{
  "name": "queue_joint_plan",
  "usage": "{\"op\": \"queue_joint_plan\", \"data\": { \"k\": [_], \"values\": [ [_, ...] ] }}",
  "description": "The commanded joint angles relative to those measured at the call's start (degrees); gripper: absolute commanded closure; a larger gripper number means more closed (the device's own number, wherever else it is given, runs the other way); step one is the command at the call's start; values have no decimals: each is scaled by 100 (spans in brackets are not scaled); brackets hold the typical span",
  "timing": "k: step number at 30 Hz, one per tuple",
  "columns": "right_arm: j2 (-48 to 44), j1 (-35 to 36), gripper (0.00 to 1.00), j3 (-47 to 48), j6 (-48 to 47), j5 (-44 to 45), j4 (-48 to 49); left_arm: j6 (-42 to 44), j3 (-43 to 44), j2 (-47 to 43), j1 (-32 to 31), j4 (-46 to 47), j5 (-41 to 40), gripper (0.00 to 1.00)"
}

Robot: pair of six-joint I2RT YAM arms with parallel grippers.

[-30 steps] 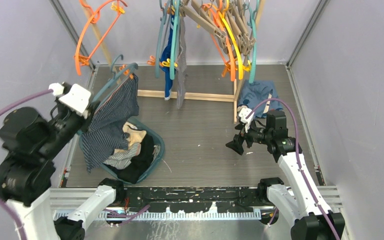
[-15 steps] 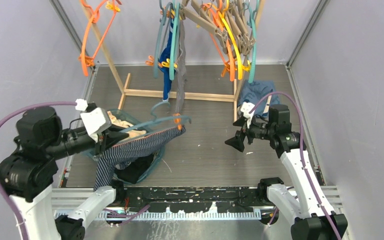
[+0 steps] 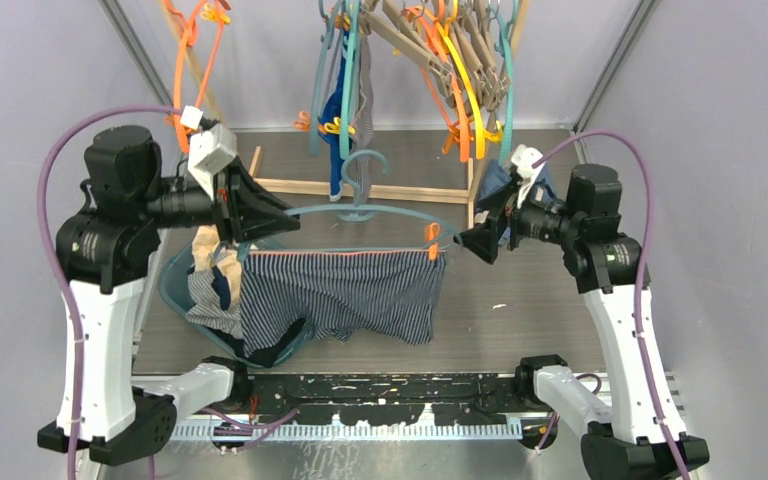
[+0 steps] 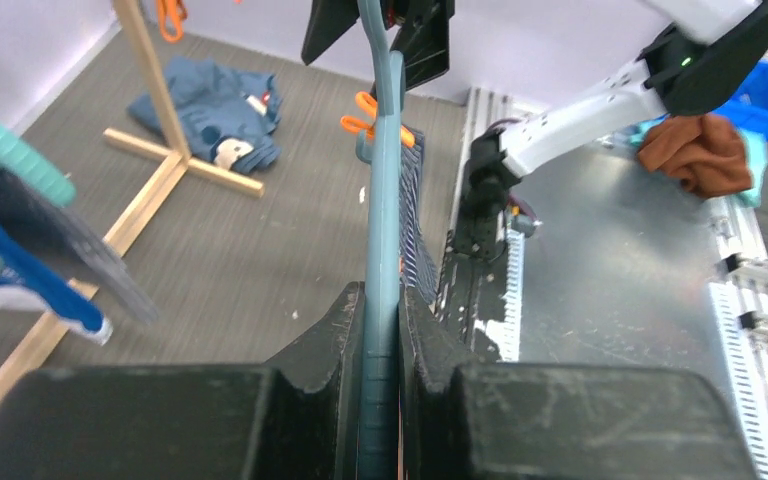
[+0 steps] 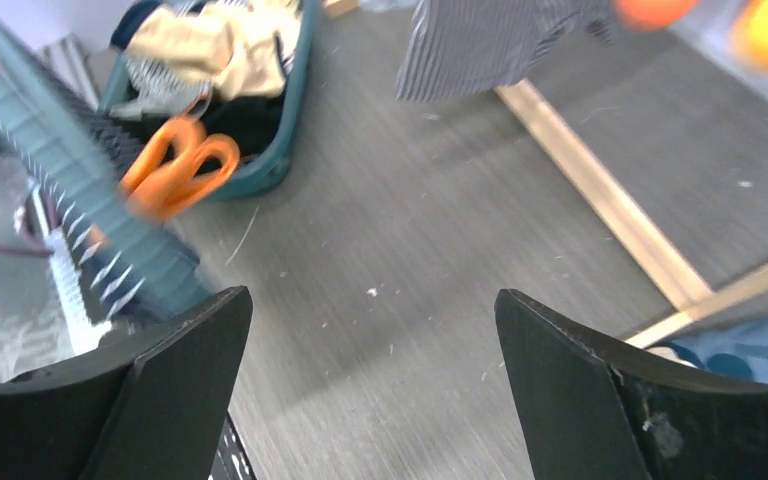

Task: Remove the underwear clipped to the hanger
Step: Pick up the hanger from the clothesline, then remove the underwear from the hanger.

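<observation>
A teal hanger (image 3: 380,212) is held level above the floor by my left gripper (image 3: 268,213), whose jaws are shut on the left end of its bar (image 4: 380,250). Navy white-pinstriped underwear (image 3: 345,295) hangs spread from it, clipped by an orange clip (image 3: 430,236) at the right end. The left wrist view looks along the bar to that clip (image 4: 372,115) and the underwear (image 4: 415,215). My right gripper (image 3: 478,243) is open just right of the hanger's end. In its own view, the right gripper (image 5: 370,300) has the blurred hanger (image 5: 80,200) and clip (image 5: 175,170) at left.
A teal basket (image 3: 167,288) of clothes sits under the left arm. A wooden rack (image 3: 380,190) at the back carries several hangers (image 3: 460,70) and hanging garments (image 3: 350,120). A blue garment (image 3: 505,185) lies on the floor behind the right gripper.
My left arm swung the hanger from beside the basket to level across the middle, so the underwear now hangs spread. My right gripper rose toward the hanger's right end, still open.
</observation>
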Motion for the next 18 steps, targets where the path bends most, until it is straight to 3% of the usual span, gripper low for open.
{"op": "queue_joint_plan", "data": {
  "k": [1,12,18],
  "values": [
    [-177,1,0,781,1046,679,166,-1124,182,239,-39,1865,913,100],
    [-191,-146,0,1142,1472,2641,202,-1123,-931,409,-499,2841,1342,100],
    [-115,-146,0,1079,1338,2325,167,-804,-1772,232,-838,3504,1500,100]
  ]
}}
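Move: The left hand already pinches the blue hanger near one end. The right-hand orange clip, still biting the striped underwear, hangs about 18 cm to that hand's right, roughly level ahead and 9 cm below. The laundry basket is some 19 cm left, 10 cm farther out and 40 cm down. From the open right hand, the same clip lies about 8 cm left, 1 cm back and 4 cm lower; the ends of the hanging orange hangers are some 10 cm ahead, 1 cm right and slightly higher. Still pinching the hanger, the left hand carries it right about 5 cm and a little forward, rising slightly before sinking, and turns some 15 degrees clockwise. The right hand, wide open and holding nothing, backs off from the hanger's free end: up some 7 cm, then right and forward, swinging clockwise by 25 degrees or so. ##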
